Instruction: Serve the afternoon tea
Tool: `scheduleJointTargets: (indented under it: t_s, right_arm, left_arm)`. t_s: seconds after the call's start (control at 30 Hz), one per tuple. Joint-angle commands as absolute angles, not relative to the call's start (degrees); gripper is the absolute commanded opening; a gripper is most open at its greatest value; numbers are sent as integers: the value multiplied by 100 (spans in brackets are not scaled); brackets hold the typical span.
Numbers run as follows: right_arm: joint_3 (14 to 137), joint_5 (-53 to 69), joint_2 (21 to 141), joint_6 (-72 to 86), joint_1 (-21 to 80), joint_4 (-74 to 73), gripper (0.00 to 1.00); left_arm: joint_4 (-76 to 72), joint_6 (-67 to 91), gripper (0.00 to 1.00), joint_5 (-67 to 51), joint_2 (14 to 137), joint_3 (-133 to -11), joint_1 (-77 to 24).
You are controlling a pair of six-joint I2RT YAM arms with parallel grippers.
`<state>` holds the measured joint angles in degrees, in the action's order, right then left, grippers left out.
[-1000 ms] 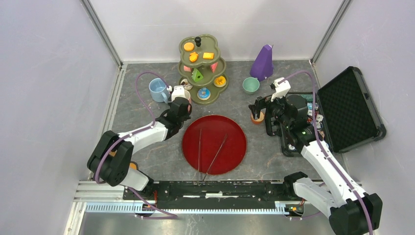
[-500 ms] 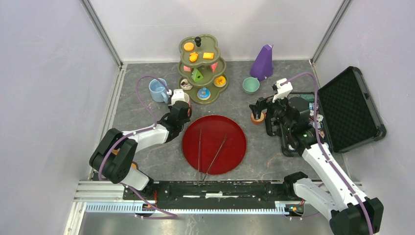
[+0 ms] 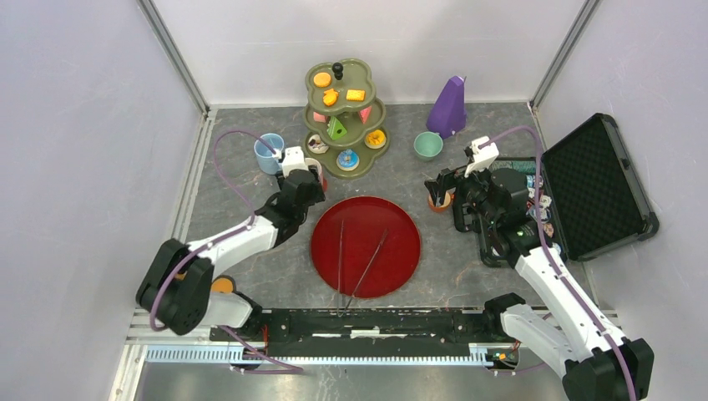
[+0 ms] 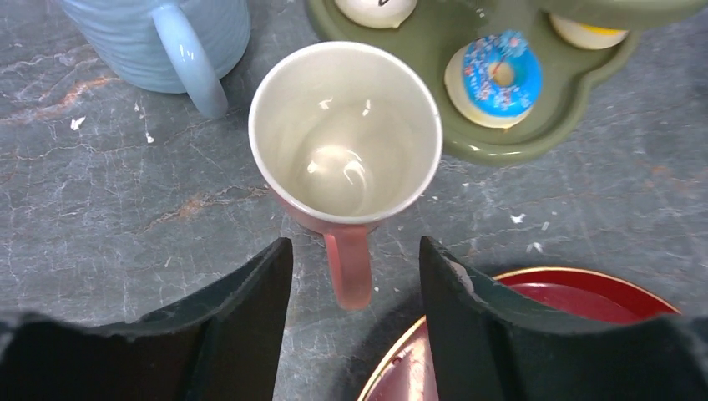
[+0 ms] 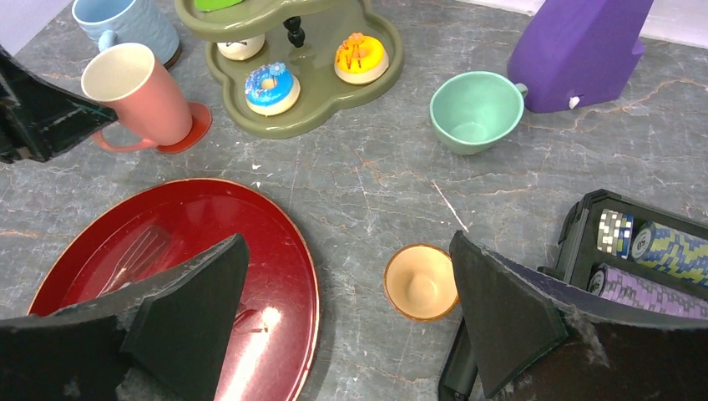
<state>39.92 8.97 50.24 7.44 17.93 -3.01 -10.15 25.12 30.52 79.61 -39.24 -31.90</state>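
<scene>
A pink mug [image 4: 346, 134] stands upright on the table beside the green tiered stand [image 3: 342, 117]. Its handle points at my left gripper [image 4: 351, 251]. That gripper is open, with the handle in the gap and touching neither finger. A blue mug [image 4: 167, 33] sits just left of the pink one. Donuts, cake slices and orange biscuits lie on the stand's tiers, among them a blue donut [image 4: 494, 77]. My right gripper [image 5: 346, 242] hangs wide open above the small orange cup [image 5: 420, 282], which sits close to its right finger. The green cup [image 5: 474, 109] stands further back.
A red plate [image 3: 401, 242] with two metal tongs lies at the centre front, its rim right under my left gripper. A purple metronome [image 3: 448, 107] stands at the back right. An open black case [image 3: 597, 185] with poker chips [image 5: 651, 246] fills the right side.
My left gripper has opened and let go of the pink mug's handle, after shifting slightly back and left. The right arm has barely moved.
</scene>
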Motion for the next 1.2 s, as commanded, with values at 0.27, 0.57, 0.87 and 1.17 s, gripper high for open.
scheduleJointTargets:
  t_s: [0.27,0.57,0.87,1.17]
  right_arm:
    - [3963,1270,5073,947,1784,250,98]
    - [3959,1340,5132,1053,1786,304,98]
    - [4031,1342,5213,1083,1944,308,98]
    - [4001,1194,5159,992,2098,247,98]
  left_arm:
    - [2348,3435,100,3699,5523,-4262,-2810]
    - [3518,3577,100,4116,4070,-4089,-939]
    - [3502,4623,100,3493,4555,-3863,1107]
    - [3116,5268,100,2853,5726,-3675,2074]
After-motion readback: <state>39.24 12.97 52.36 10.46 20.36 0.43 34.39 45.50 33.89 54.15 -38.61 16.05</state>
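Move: The orange-brown coaster near the left rail lies roughly 25 cm back from the left hand and 32 cm to its left, on the table some 10 cm below it; the orange-and-black coaster is about 27 cm back and 24 cm left. The pink mug, already let go, stands about 5 cm ahead and 4 cm lower; the blue mug is some 9 cm ahead and 9 cm left. From the right hand the orange-brown coaster lies about 63 cm left, 20 cm back and 22 cm down. The pink mug stays on its red coaster as the left hand lifts away, its already parted fingers spreading fully open. The hand rises and draws back, then sweeps left, nearly 28 cm left and 15 cm back in all, turning some 60 degrees counter-clockwise and finally sinking towards the orange-brown coaster. The open right hand drifts 3 cm left. ##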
